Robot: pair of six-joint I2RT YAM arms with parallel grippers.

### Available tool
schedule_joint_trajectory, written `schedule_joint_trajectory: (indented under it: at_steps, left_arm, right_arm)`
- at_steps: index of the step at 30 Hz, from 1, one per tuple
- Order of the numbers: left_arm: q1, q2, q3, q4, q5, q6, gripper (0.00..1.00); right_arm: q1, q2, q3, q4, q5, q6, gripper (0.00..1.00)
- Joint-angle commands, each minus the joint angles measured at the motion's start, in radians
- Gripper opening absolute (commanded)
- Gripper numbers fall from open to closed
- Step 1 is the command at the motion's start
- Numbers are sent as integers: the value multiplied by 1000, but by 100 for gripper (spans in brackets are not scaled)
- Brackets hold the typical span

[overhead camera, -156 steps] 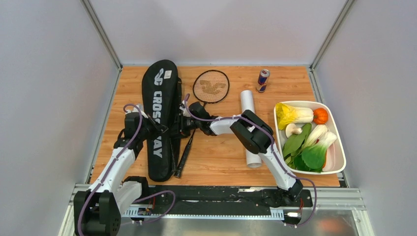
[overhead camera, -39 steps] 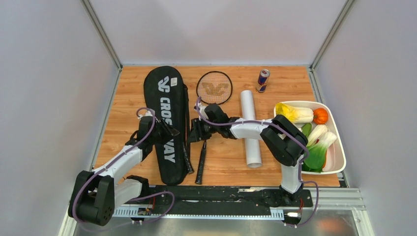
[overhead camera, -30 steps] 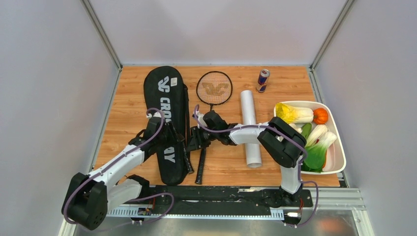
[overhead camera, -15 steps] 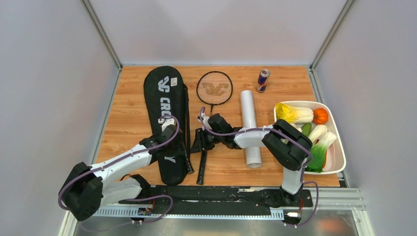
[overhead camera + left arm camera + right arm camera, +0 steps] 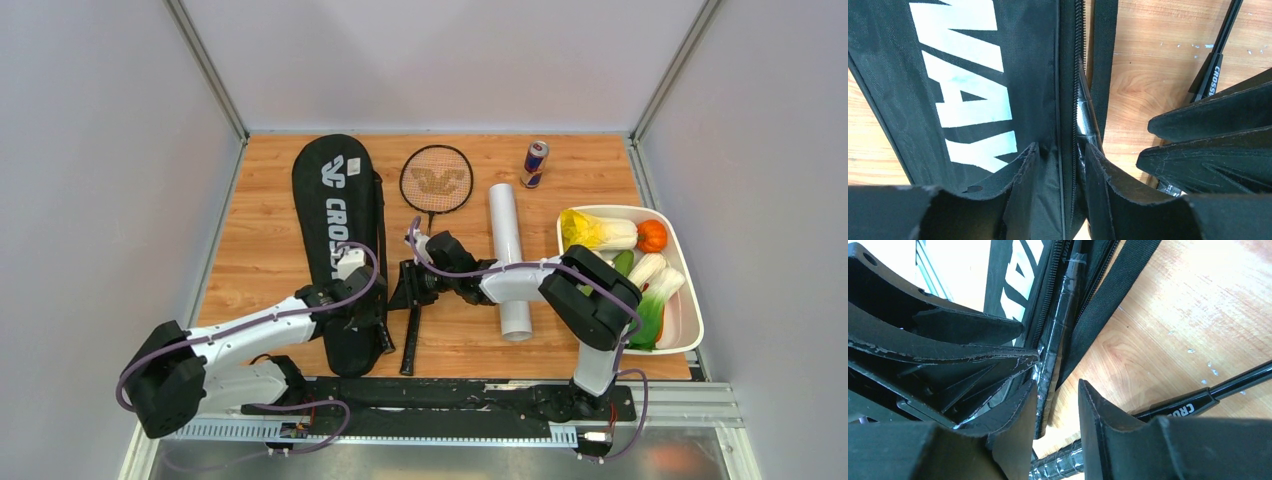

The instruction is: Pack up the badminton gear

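The long black racket bag lies lengthwise on the left of the table. My left gripper is at its right edge near the lower end. In the left wrist view this gripper is partly open around the bag's zippered edge, where a glossy wrapped handle shows. One racket lies outside the bag, head far, grip near. My right gripper hovers open between bag and racket shaft, bare wood between its fingers. The white tube lies to the right.
A red-and-blue can stands at the back. The white tray of vegetables sits at the right edge, beside the right arm's elbow. The bag's black strap lies on the wood next to the zipper.
My left gripper slid toward the near end of the bag along its right edge, and its jaws widened around that edge. The right gripper drifted slightly nearer and right. The bag sits slightly more slanted than before.
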Motion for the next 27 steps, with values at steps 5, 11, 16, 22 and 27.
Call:
schedule_joint_trajectory:
  at_steps: [5,11,16,22,27]
  left_arm:
    - [-31,66,7,-47,-38,-48,40]
    - [-32,76,29,-49,-49,-36,2]
    - [-32,28,51,-92,-77,-37,0]
    - [-32,-71,38,-81,-68,-47,0]
    - [-31,-116,6,-37,-41,-83,0]
  right_arm:
    - [6,-42,0,55,11,24,38]
    - [32,-8,18,59,7,33,40]
    - [63,16,19,65,11,45,43]
    - [106,54,29,64,16,70,43]
    - [135,101,54,68,38,100,43]
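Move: The bag's open zip edge runs almost between the left fingertips, about 1 cm below them. The handle of the racket tucked in the bag sticks out along that edge, its middle roughly 3 cm back and 2 cm to the right of the left hand. From the right hand that handle lies some 4 cm back, 2 cm left and 3 cm down. The second racket's grip lies about 7 cm back, 3 cm right and 4 cm below the right hand. Shut the left gripper from about half open to pinch the bag's zip edge, then lift it straight up some 2 cm, keeping the pinch. Once the left fingers start closing, bring the right gripper back about 4.5 cm, slightly left and lastly down, still part open, so its fingers come either side of the protruding handle near its butt. ##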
